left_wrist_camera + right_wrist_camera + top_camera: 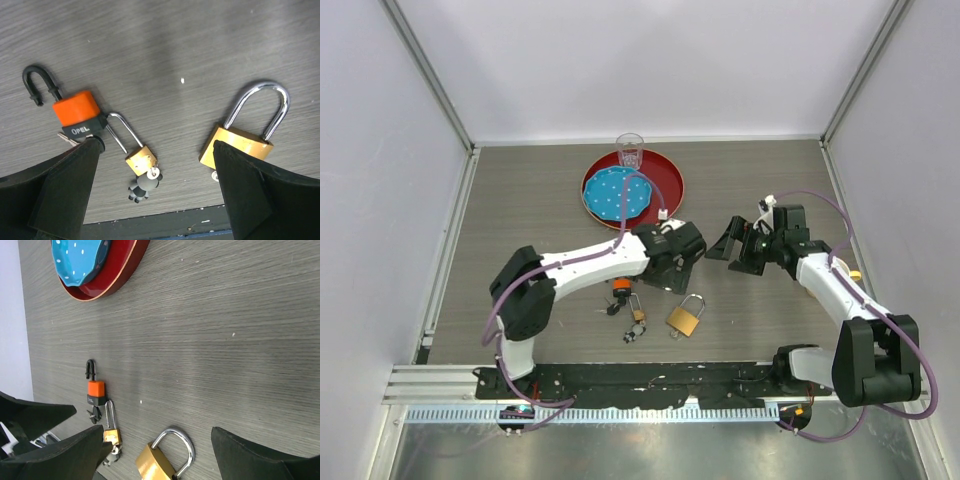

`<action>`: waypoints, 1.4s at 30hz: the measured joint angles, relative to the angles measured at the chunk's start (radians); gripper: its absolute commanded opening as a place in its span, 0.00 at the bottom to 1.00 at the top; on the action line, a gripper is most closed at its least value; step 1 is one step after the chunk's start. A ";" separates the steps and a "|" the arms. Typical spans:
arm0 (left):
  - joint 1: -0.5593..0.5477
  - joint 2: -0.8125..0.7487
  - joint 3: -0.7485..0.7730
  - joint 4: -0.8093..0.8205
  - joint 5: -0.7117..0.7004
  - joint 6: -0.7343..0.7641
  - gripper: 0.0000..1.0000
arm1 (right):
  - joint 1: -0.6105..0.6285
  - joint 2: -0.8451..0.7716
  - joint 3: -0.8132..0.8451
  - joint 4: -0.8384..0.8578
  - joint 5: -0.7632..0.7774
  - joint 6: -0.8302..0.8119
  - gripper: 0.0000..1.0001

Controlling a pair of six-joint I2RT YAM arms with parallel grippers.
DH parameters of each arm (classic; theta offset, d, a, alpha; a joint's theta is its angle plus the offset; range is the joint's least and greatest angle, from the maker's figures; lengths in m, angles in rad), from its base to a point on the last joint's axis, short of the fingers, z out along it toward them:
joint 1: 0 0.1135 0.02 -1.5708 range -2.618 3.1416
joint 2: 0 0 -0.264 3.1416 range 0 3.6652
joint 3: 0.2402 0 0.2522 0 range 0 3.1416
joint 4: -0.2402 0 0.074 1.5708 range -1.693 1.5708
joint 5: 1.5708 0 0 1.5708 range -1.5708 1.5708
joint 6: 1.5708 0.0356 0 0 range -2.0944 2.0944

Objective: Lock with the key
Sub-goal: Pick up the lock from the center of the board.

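Three padlocks lie on the wooden table. The large brass padlock point(239, 145) point(684, 318) point(159, 466) has a raised silver shackle. The small brass padlock point(141, 158) point(637, 311) carries a key ring with a grey figure keychain point(144, 186). An orange padlock point(75, 107) point(95, 389) has an open black shackle, and keys point(67, 138) stick out beneath it. My left gripper point(157, 200) point(672, 262) hovers open above the small and large padlocks, holding nothing. My right gripper point(159, 452) point(725, 245) is open too, off to the right and above the table.
A red plate point(665, 180) point(117, 271) with a blue dotted plate point(617, 193) on it sits at the back, a clear glass point(630, 150) behind it. The black base rail point(165, 225) runs along the near table edge, just below the locks.
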 measured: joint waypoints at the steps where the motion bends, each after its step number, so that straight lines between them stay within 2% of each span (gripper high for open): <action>1: -0.021 0.019 0.016 -0.015 -0.010 -0.003 1.00 | 0.000 -0.003 0.000 -0.006 0.000 -0.003 0.94; 6: -0.056 0.037 0.019 -0.069 -0.034 -0.040 1.00 | 0.000 -0.021 -0.010 -0.014 -0.002 -0.012 0.94; 17: -0.039 -0.091 -0.180 -0.052 -0.064 -0.135 0.95 | 0.008 -0.021 -0.032 -0.021 -0.016 -0.012 0.94; 32: 0.150 -0.098 -0.312 0.091 0.002 -0.175 0.87 | 0.020 0.004 -0.032 -0.019 -0.031 -0.012 0.94; 37: 0.167 -0.095 -0.334 0.164 0.046 -0.174 0.77 | 0.021 0.024 -0.032 -0.014 -0.037 -0.012 0.94; 39: 0.167 -0.079 -0.330 0.178 0.051 -0.176 0.65 | 0.022 0.031 -0.032 -0.013 -0.038 -0.012 0.94; 42: 0.167 -0.038 -0.319 0.180 0.055 -0.178 0.61 | 0.022 0.036 -0.032 -0.012 -0.039 -0.012 0.94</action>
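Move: The orange-and-black lock, its shackle open, lies about 7 cm to the left hand's left, 2 cm ahead and some 8 cm below. Its keys lie roughly 4 cm back of it; the small brass padlock is 3 cm back and 4 cm left of the hand, and the large brass padlock 4 cm back and 6 cm right, both down on the table. From the right hand the orange lock is some 20 cm left, 4 cm back and 10 cm below. The left hand, wide open, first draws back about 3.5 cm while starting to its left, then swings on left and forward over the orange lock, ending about 7 cm left and 7 cm lower, the wrist turning nearly 20 degrees counter-clockwise to set a finger on either side of the orange body. Its sinking steepens late as the fingers begin to close, to about two thirds open, while the empty right hand eases some 2 cm back and 2 cm down, well off to the right. ##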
